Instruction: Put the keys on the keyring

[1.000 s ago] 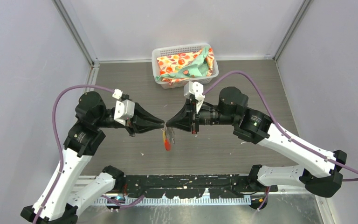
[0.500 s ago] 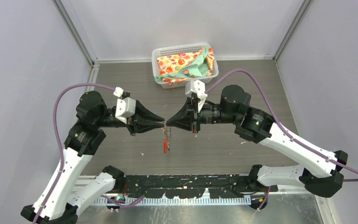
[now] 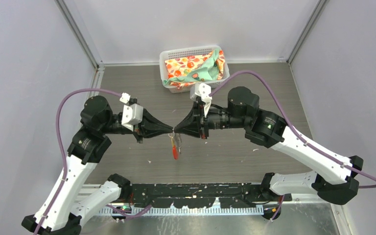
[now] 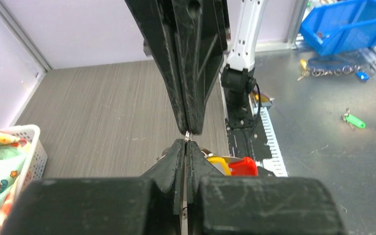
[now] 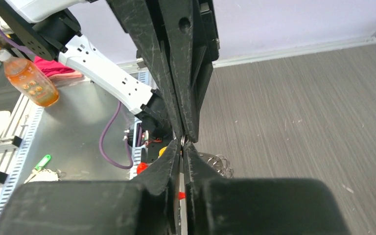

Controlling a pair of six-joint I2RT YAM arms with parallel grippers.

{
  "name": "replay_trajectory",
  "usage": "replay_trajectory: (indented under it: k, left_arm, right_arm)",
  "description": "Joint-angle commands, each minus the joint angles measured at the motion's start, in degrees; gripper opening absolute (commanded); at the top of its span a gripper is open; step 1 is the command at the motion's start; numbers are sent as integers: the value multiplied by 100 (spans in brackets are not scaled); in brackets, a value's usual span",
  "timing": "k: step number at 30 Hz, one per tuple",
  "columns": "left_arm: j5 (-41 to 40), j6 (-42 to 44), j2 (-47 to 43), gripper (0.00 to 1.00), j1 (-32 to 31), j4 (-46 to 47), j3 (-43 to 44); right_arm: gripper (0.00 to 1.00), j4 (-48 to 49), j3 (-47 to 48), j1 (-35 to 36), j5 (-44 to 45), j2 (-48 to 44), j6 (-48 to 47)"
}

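My left gripper (image 3: 170,130) and right gripper (image 3: 176,130) meet tip to tip above the middle of the grey table. Both are shut on a thin silver ring (image 4: 187,133) of the keyring (image 3: 175,145), which hangs below them. Its red tag (image 3: 176,153) dangles lowest. In the left wrist view my left gripper (image 4: 186,143) has its jaws pressed together, with a yellow piece (image 4: 216,160) and the red tag (image 4: 245,166) just behind. In the right wrist view my right gripper (image 5: 182,146) pinches the ring, and small silver loops (image 5: 216,163) hang beside it. I cannot make out the keys separately.
A white basket (image 3: 176,52) holding patterned cloth stands at the back of the table. Beyond the near table edge lies a metal bench with a blue bin (image 4: 345,22), a green tag (image 4: 355,120) and an orange bottle (image 5: 28,78). Pale walls close in both sides.
Half a second ago the left gripper's tip stood slightly apart from the right one. It has moved back in and shut, and the hanging keyring has swung a little.
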Motion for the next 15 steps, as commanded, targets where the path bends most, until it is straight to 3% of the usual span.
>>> replay_trajectory:
  k: [1, 4, 7, 15]
  left_arm:
    - [-48, 764, -30, 1, 16, -747, 148]
    - [-37, 1095, 63, 0, 16, -1116, 307]
    - [-37, 1240, 248, 0, 16, -1492, 605]
    - [-5, 1206, 562, 1, 16, -1700, 916]
  right_arm:
    - [17, -1009, 1031, -41, 342, 179, -239]
    - [35, -2121, 1728, -41, 418, 519, -561]
    - [46, -3056, 2308, -44, 528, 824, -819]
    - [51, -4042, 3237, -47, 306, 1569, -1118]
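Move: The small metal loop from which the keyring assembly hangs sits right where the two hands' fingertips meet: about 1 cm to the right of the left hand's point and 1 cm to the left of the right hand's, level with both. From the right hand, the ringed metal plate hangs about 5 cm below and 1 cm to the left; the yellow tag is some 4 cm below, 2 back and 1 left, the red tag about 6 below, 4 back and 1 left. The right fingers let go of the small loop, spreading to about half open. The right hand rises some 2 cm and sinks partway back, easing about 1.5 cm forward and 1 cm right while its fingertips tip down roughly 15 degrees. The left hand keeps its pinch on the loop, sinking 2 cm overall, with a little forward drift and its tips dipping slightly. ##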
